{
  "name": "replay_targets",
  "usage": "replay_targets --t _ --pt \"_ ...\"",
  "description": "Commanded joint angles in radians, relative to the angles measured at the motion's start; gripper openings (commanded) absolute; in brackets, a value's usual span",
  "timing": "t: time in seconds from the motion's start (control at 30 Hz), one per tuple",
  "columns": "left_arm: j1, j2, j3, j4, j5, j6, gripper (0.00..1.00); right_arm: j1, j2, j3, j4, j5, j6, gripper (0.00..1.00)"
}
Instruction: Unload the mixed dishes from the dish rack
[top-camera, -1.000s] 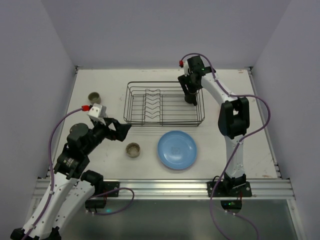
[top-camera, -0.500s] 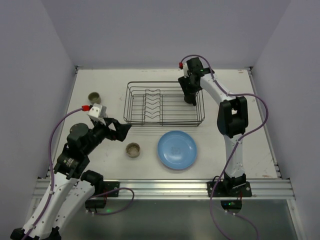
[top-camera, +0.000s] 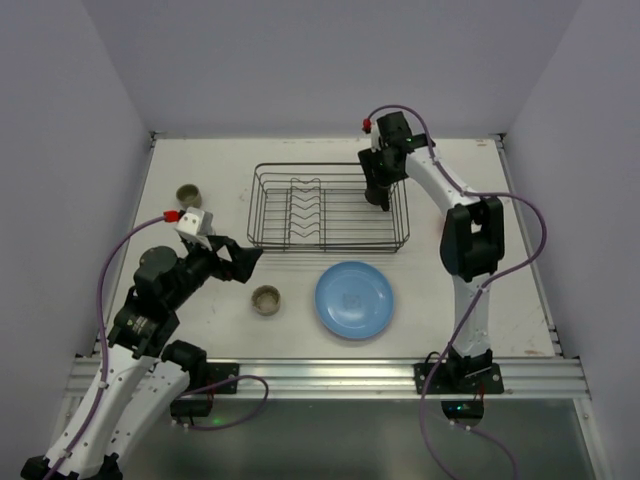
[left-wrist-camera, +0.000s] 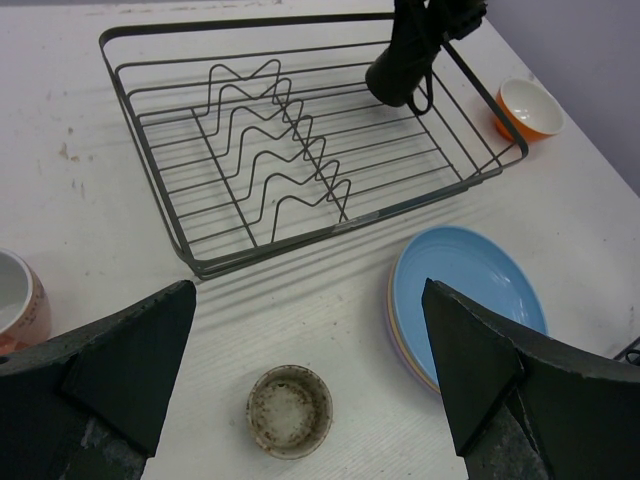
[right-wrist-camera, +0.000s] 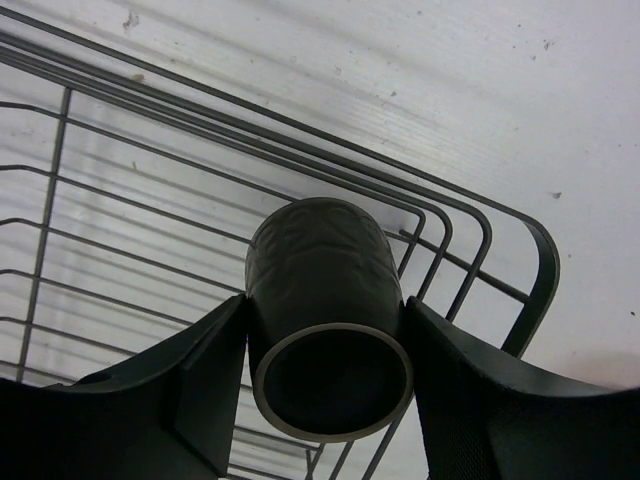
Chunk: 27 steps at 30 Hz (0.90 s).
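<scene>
The black wire dish rack (top-camera: 300, 168) stands mid-table and also shows in the left wrist view (left-wrist-camera: 300, 170). My right gripper (top-camera: 380, 195) is shut on a dark brown cup (right-wrist-camera: 325, 290) and holds it tilted over the rack's right end (right-wrist-camera: 480, 230), rim toward the camera. My left gripper (top-camera: 240, 262) is open and empty, above a beige cup (left-wrist-camera: 289, 410) on the table. A blue plate (top-camera: 354, 299) tops a stack in front of the rack. Yellow and purple edges show under it (left-wrist-camera: 400, 335).
An olive-grey cup (top-camera: 188, 193) stands at the far left. A pink cup (left-wrist-camera: 15, 300) sits at the left edge of the left wrist view. An orange bowl with a white inside (left-wrist-camera: 528, 108) stands right of the rack. The rack holds no other dishes.
My right gripper has shifted slightly up and back with the dark brown cup at the rack's right end. The left arm has not moved.
</scene>
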Motion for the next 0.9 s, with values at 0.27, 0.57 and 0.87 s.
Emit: replay_targets --t 0.27,0.57,0.87 --pt "0.003 0.006 -0.007 0.047 -0.002 0.019 1.0 -0.023 -0.164 -0.034 0.036 -0.139 0.127 0.0" --pt "0.003 0.074 0.004 0.209 0.102 -0.163 1.0 -0.108 -0.38 -0.213 0.179 -0.494 0.253 0.0" --pt "-0.001 0.33 -0.05 0.965 0.438 -0.533 1.0 -0.148 -0.655 -0.527 0.477 -0.883 0.466 0.0"
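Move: In the rack's far right part, the right hand already grips the black mug; the open left gripper to which it leans waits roughly 27 cm back, 33 cm left and 14 cm higher. From the right hand, the rack's middle is 15 cm left and 4 cm back, the blue plate 24 cm back and 8 cm left. From the left hand, the black mug is about 28 cm ahead, 33 cm right and 16 cm lower. Lifting the black mug up out of the rack, the right hand keeps its grip and rises about 15 cm while drawing back some 9 cm, rolling about 40 degrees so its downward fingers swing to the left. The left hand starts about halfway through, going right and up some 7 and 6 cm, slightly forward, fingers still wide open, tilting and turning clockwise towards the mug. ##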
